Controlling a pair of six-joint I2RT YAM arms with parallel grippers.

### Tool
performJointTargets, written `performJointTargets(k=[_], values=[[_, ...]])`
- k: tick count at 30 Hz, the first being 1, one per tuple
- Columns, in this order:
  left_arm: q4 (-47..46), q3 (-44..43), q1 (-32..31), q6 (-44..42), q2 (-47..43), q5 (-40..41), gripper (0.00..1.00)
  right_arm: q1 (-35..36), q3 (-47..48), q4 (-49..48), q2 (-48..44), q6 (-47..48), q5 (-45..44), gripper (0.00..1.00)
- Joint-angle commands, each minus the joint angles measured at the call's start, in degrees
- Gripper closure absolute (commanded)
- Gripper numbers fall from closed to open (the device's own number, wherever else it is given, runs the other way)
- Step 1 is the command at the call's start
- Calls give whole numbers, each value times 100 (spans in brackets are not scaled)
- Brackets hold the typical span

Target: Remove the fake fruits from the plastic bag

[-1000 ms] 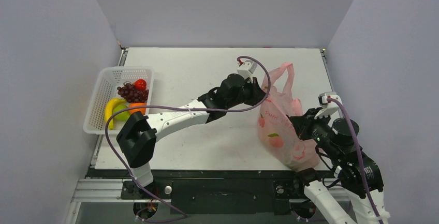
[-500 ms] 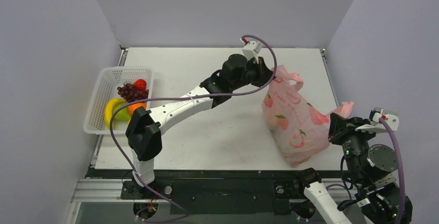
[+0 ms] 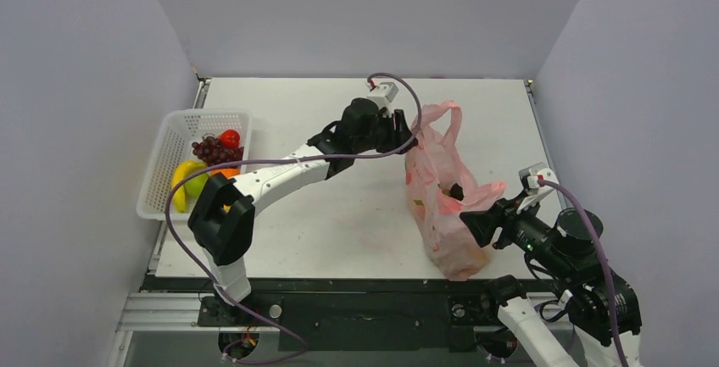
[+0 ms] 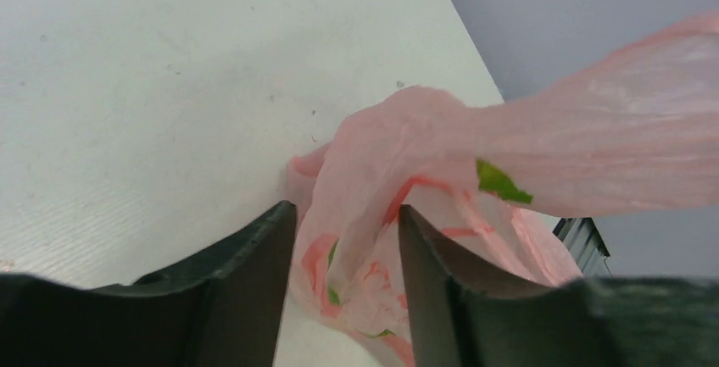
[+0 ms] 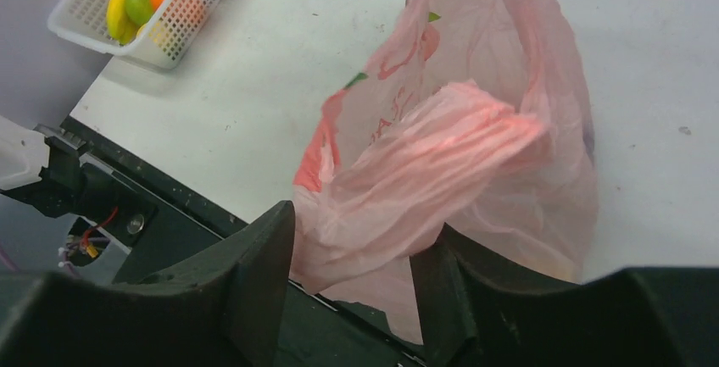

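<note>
The pink plastic bag (image 3: 437, 206) slumps on the right of the table, its film printed with red and green. My left gripper (image 3: 405, 140) is at its upper left edge. In the left wrist view that gripper (image 4: 346, 210) is open, with loose bag (image 4: 407, 130) film between its fingers. My right gripper (image 3: 469, 221) is at the bag's near right side, also open (image 5: 356, 231), with a fold of the bag (image 5: 475, 130) lying between its fingers. Fake fruits lie in the white basket (image 3: 169, 142): banana (image 3: 180, 182), grapes (image 3: 216, 153), a red one (image 3: 230, 138), an orange (image 3: 225, 176). Something yellowish shows through the bag's bottom.
The basket (image 5: 182, 19) stands at the table's left edge. The bag's bottom reaches the table's front edge, beside the black rail (image 3: 339, 282). Grey walls close in on three sides.
Both grippers were shut on the bag and stretched it apart; now both have opened. The right gripper came back left to the bag, the left moved slightly left, and the bag has slumped.
</note>
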State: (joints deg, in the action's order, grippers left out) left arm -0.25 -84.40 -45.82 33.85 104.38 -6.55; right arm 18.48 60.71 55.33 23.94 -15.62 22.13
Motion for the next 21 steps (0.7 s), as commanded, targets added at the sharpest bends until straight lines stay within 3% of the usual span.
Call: performJointTargets(k=[1, 6, 15, 18, 21], values=[[-236, 409, 94, -53, -1160, -210, 49, 32, 427, -88, -59, 116, -499, 51], [-29, 692, 117, -271, -1872, -167, 32, 31, 636, -111, -140, 162, -2039, 42], [206, 1057, 76, 0, -2399, -516, 29, 162, 1034, -373, -234, 24, -4118, 30], [-55, 1226, -2, 271, -2354, -528, 29, 218, 938, -519, -97, -50, -4065, 28], [-296, 1285, -167, 535, -2229, -466, 30, 235, 922, -851, 161, -86, -3167, 26]])
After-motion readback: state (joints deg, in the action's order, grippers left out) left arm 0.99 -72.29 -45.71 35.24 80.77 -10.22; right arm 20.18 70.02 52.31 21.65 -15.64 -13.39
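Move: The plastic bag's middle is about 9 cm back, 9 cm to the right and 13 cm below the left hand. Its far handle stands some 7 cm to this hand's right and 3 cm farther out, level in height. From the right hand, the bag's middle is roughly 13 cm ahead, 3 cm left and 20 cm below. The near handle is around 3 cm ahead, with no sideways offset, at finger height. Up, back and leftward, the left hand draws clear of the bag's far rim, rising about 13 cm before dipping 3 cm. The right hand swings about 10 cm to the right and 7 cm up, turning clockwise some 35 degrees and leaving the near handle. Both already part-open grippers spread wider. ##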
